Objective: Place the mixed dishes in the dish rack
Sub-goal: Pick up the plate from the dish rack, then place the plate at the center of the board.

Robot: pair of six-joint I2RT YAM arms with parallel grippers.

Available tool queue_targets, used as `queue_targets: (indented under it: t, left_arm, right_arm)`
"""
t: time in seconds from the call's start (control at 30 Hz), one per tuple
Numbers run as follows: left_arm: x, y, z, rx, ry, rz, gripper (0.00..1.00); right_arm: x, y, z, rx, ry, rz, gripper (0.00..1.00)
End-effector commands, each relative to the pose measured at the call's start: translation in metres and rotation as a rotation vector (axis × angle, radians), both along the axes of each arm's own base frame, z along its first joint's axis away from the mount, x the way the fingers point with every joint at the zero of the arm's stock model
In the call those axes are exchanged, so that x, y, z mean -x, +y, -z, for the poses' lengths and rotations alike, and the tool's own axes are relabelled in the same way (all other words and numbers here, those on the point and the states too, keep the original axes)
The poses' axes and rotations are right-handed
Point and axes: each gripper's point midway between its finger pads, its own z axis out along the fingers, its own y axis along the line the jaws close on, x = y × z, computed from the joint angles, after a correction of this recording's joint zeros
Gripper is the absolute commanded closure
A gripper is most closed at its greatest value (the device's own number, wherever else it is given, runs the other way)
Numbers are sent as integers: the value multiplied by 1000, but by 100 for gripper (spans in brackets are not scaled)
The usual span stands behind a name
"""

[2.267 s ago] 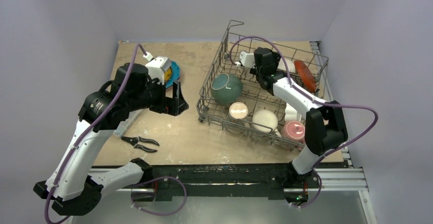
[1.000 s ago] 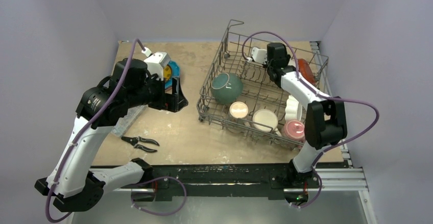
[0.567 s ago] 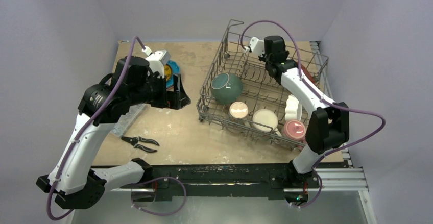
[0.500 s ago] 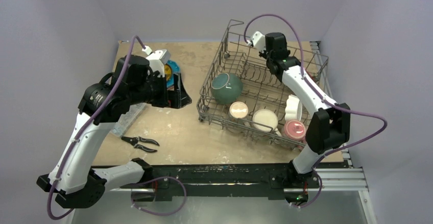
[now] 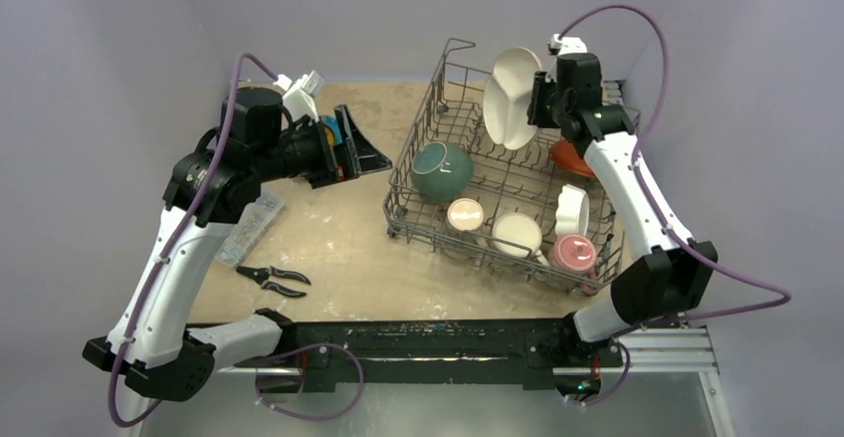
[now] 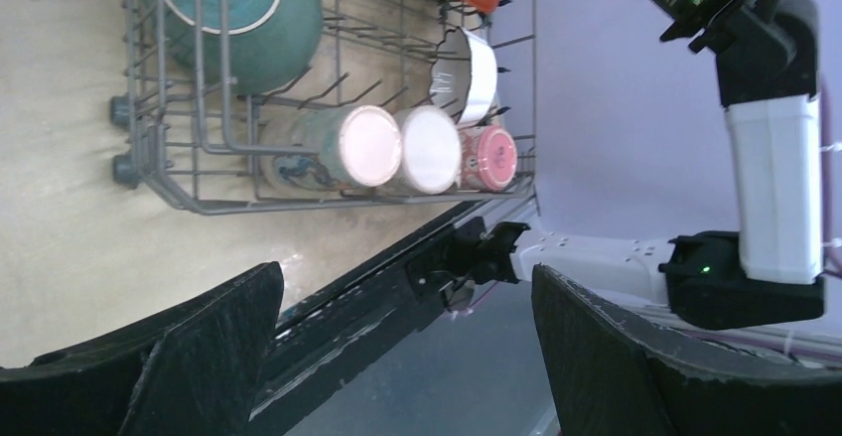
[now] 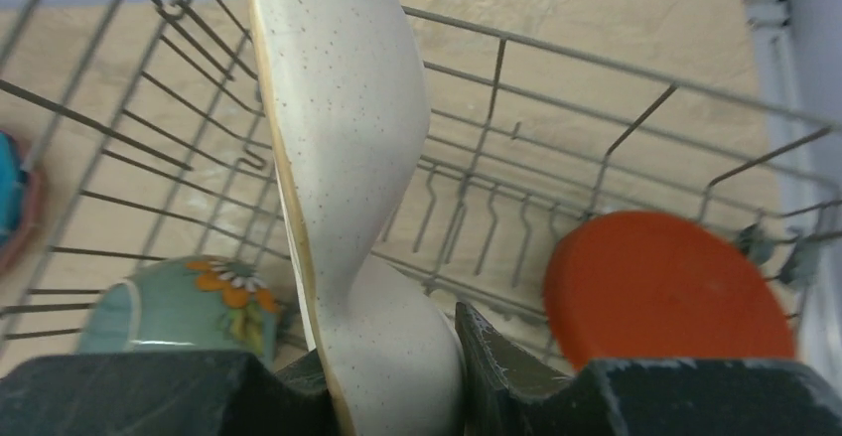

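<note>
My right gripper (image 5: 540, 100) is shut on a cream-white divided plate (image 5: 512, 98), holding it on edge high over the back of the dish rack (image 5: 398, 194). In the right wrist view the plate (image 7: 343, 148) is pinched between both fingers (image 7: 501, 362). The rack holds a teal bowl (image 5: 443, 172), three mugs (image 5: 465, 216) (image 5: 517, 234) (image 5: 572, 254), a small white bowl (image 5: 571, 208) and an orange plate (image 5: 573, 157). My left gripper (image 5: 358, 153) hangs open and holds nothing, left of the rack. Behind it lies a blue plate (image 5: 331, 129), mostly hidden.
Black-handled pliers (image 5: 274, 278) lie on the table at the front left. A clear plastic box (image 5: 249, 226) sits just behind them under the left arm. The rack's tall wire sides (image 7: 496, 69) stand below the held plate on the far side.
The right arm has risen from low at the rack's back and now holds the white plate high above it. The left gripper has lifted and swung toward the back.
</note>
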Motion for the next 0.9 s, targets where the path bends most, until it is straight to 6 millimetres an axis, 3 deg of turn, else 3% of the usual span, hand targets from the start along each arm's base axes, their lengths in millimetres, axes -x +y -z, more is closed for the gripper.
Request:
queue_targets:
  t: [0.0,0.23,0.47,0.73,0.87]
  left_arm:
    - [-15,-24,-25,195,0,8,6]
    - [-50,-37,-21,280,35,-73,7]
    - [-78,-49,-16,314,35,-95,9]
    - [-85,-53,-16,333,28,-96,21]
    - [-87,-65,-21,408,55,-54,30]
  right_arm:
    - [15,32,-111,-495,-279,-28,100]
    - [47,59,-124,-857,-217,-96,100]
    - [81,96,-160,-1080,-153,-308,100]
    - [126,122,-179,-1198,-29,-483,100]
    - [142,135,-185,-1198,-23,-558,100]
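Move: The white divided plate, gripped by its rim in the right hand, has its middle about 8 cm ahead of that hand, 2 left and about level. From the right hand, the open left gripper waits some 33 cm left, 20 back and 10 higher; the orange plate lies 6 ahead, 10 right, 16 below. From the left hand, the white plate is about 27 ahead, 30 right, 9 lower; the teal bowl 23 ahead, 15 right, 30 below. The white plate, still pinched at its rim, is carried left, back and up above the rack towards the left gripper, about 11 cm left and nearly as far back, while the right hand rolls some 65 degrees, its left side rising. The left hand comes to meet it, forward and to the right at about constant height, rolling slightly the other way; its fingers begin to close near the plate's left edge. ##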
